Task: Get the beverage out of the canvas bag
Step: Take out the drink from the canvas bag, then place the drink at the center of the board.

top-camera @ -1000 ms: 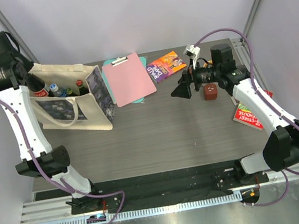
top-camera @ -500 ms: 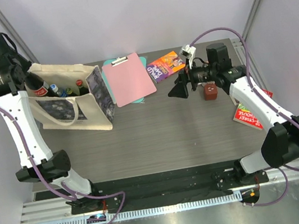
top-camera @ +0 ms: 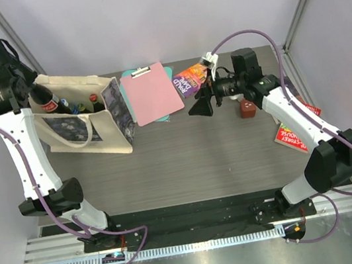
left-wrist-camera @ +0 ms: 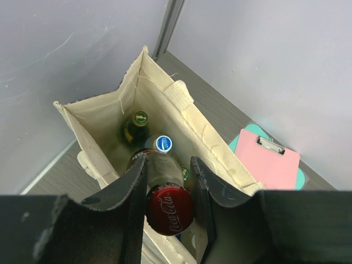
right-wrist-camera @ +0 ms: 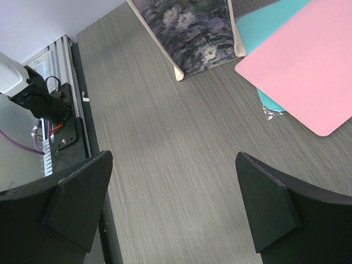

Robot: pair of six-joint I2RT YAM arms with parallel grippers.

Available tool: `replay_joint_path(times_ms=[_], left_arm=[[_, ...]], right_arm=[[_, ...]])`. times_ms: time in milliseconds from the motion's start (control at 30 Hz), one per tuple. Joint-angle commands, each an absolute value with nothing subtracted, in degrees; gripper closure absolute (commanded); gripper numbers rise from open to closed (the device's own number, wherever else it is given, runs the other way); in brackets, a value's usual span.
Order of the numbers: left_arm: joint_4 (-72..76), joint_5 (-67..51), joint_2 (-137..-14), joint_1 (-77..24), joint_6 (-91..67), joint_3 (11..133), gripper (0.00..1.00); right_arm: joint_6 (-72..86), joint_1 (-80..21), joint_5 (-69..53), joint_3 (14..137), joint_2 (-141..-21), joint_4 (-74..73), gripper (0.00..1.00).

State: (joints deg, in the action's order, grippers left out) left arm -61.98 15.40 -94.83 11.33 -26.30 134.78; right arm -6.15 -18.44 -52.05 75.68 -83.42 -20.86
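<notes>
The canvas bag stands open at the table's back left, with its cream walls visible from above in the left wrist view. My left gripper hangs over the bag's left end, shut on the neck of a dark cola bottle, the beverage, which has a red cap. The bottle is tilted and raised above two other bottles, one with a blue cap and one with a green cap. My right gripper hovers open over the table's middle, its jaws wide apart and holding nothing.
A pink clipboard lies on a teal board just right of the bag. A colourful book lies behind my right gripper. A small brown cube and a red book sit at the right side.
My right gripper has moved slightly left toward the clipboard and bag. My left gripper has risen slightly with the cola bottle.
</notes>
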Motion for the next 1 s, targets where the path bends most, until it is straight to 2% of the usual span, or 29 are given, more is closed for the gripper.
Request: replay_joint_path(times_ms=[0, 967], left_arm=[[-47.2, 12.8, -89.5, 11.0, -29.9, 139.4, 1.0], [-45.1, 3.8, -87.9, 10.6, -36.1, 136.4, 1.0]], right_arm=[[-5.9, -19.7, -53.0, 79.2, -84.4, -17.8, 0.0], [6.0, -28.4, -55.2, 98.7, -99.2, -8.2, 0.0]])
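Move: My left hand already holds the cola bottle by its cap; the canvas bag's middle lies about 3 cm ahead, 6 cm right and 28 cm below. The blue-capped bottle in the bag is roughly 3 cm ahead and 3 cm right, the red-capped one 3 cm ahead and 15 cm right, both some 33 cm down. From my right hand the cola bottle is about 53 cm left, 7 cm ahead and 5 cm higher; the clipboard lies 18 cm left, 25 cm ahead, 27 cm below. I bring my open, empty right hand left across the table towards the bag and the hanging cola bottle, about 8 cm and rising nearly 5, fingertips lifting and turning slightly counter-clockwise. Meanwhile my left hand keeps its pinch on the cap, eases roughly 3 cm right and a little up, and rolls and turns some 10 degrees, fingers tipping up. ##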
